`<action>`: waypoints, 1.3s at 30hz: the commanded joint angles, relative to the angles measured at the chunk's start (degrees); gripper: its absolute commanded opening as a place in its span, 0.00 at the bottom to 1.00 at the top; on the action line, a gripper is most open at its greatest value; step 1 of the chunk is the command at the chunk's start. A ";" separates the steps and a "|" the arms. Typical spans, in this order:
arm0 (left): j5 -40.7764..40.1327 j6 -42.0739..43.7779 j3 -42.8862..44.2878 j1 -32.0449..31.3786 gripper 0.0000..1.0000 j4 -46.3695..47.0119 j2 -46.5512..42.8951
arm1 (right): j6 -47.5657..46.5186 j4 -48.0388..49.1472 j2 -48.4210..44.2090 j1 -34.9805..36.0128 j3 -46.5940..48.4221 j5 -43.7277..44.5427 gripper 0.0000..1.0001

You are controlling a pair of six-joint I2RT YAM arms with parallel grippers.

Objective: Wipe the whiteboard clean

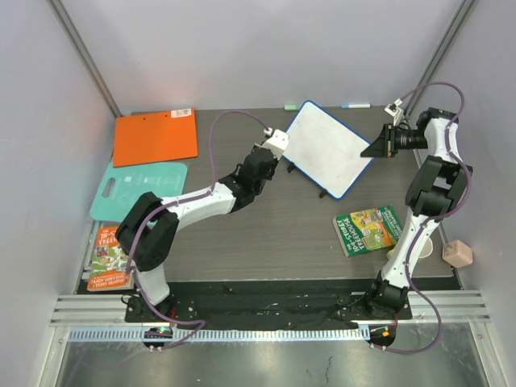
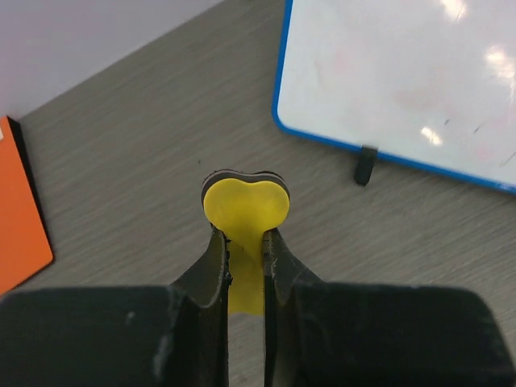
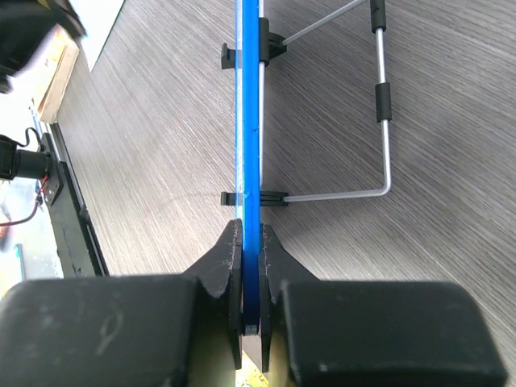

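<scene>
The whiteboard (image 1: pixel 326 149), white with a blue frame and black feet, stands tilted at the back middle of the table. Its face (image 2: pixel 403 72) carries only faint smudges and a few tiny dark marks. My left gripper (image 2: pixel 244 235) is shut on a yellow heart-shaped eraser (image 2: pixel 245 205) with a dark pad. It hovers just left of the board's lower left corner, apart from it, and in the top view this left gripper (image 1: pixel 272 151) sits by the board's left edge. My right gripper (image 3: pixel 251 230) is shut on the board's blue edge (image 3: pixel 252 105); from above, the right gripper (image 1: pixel 377 147) clamps the board's right corner.
An orange clipboard (image 1: pixel 156 135) and a teal board (image 1: pixel 137 189) lie at the left, with a book (image 1: pixel 109 258) below them. A green book (image 1: pixel 368 230) lies by the right arm, a beige block (image 1: pixel 457 254) further right. The board's wire stand (image 3: pixel 385 105) juts out behind it.
</scene>
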 commanded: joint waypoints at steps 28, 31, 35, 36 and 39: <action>10.75 -16.91 -1.79 5.20 0.88 -18.85 7.34 | -5.32 -2.44 -3.08 4.04 -11.72 20.32 0.38; 11.10 -17.08 -1.35 5.46 0.90 -19.11 7.96 | -4.97 -2.26 -2.81 4.12 -10.14 20.06 0.45; 11.37 -17.17 -0.74 5.90 0.93 -19.38 8.22 | -4.01 -2.17 -2.64 4.04 -7.85 20.67 0.48; 11.02 -17.08 -0.82 5.90 0.94 -19.37 8.14 | -3.83 -2.09 -2.46 4.03 -7.06 20.68 0.48; 10.31 -16.64 -1.00 5.90 0.98 -19.11 7.61 | -3.30 -2.09 -2.55 4.03 -5.66 21.20 0.51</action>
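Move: The left hand, holding the yellow eraser, is bound for bare table about 4 cm back, 5 cm to its left and 17 cm below. The whiteboard's middle is roughly 11 cm right, 5 cm ahead and 9 cm lower; the green marker some 22 cm ahead, 2 cm right. From the right hand, which grips its edge, the whiteboard's middle is about 11 cm left, 3 cm ahead and 5 cm down, the green book 17 cm back and 1 cm right. Still pinching the yellow eraser, the left hand sinks about 15 cm towards the bare table, easing back and left and tipping some 30 degrees further down, its fingers opening wide on the way to let the eraser go. The right hand first draws back a little, then opens about halfway, releasing the whiteboard's edge as it drops and rolls its left side down. ##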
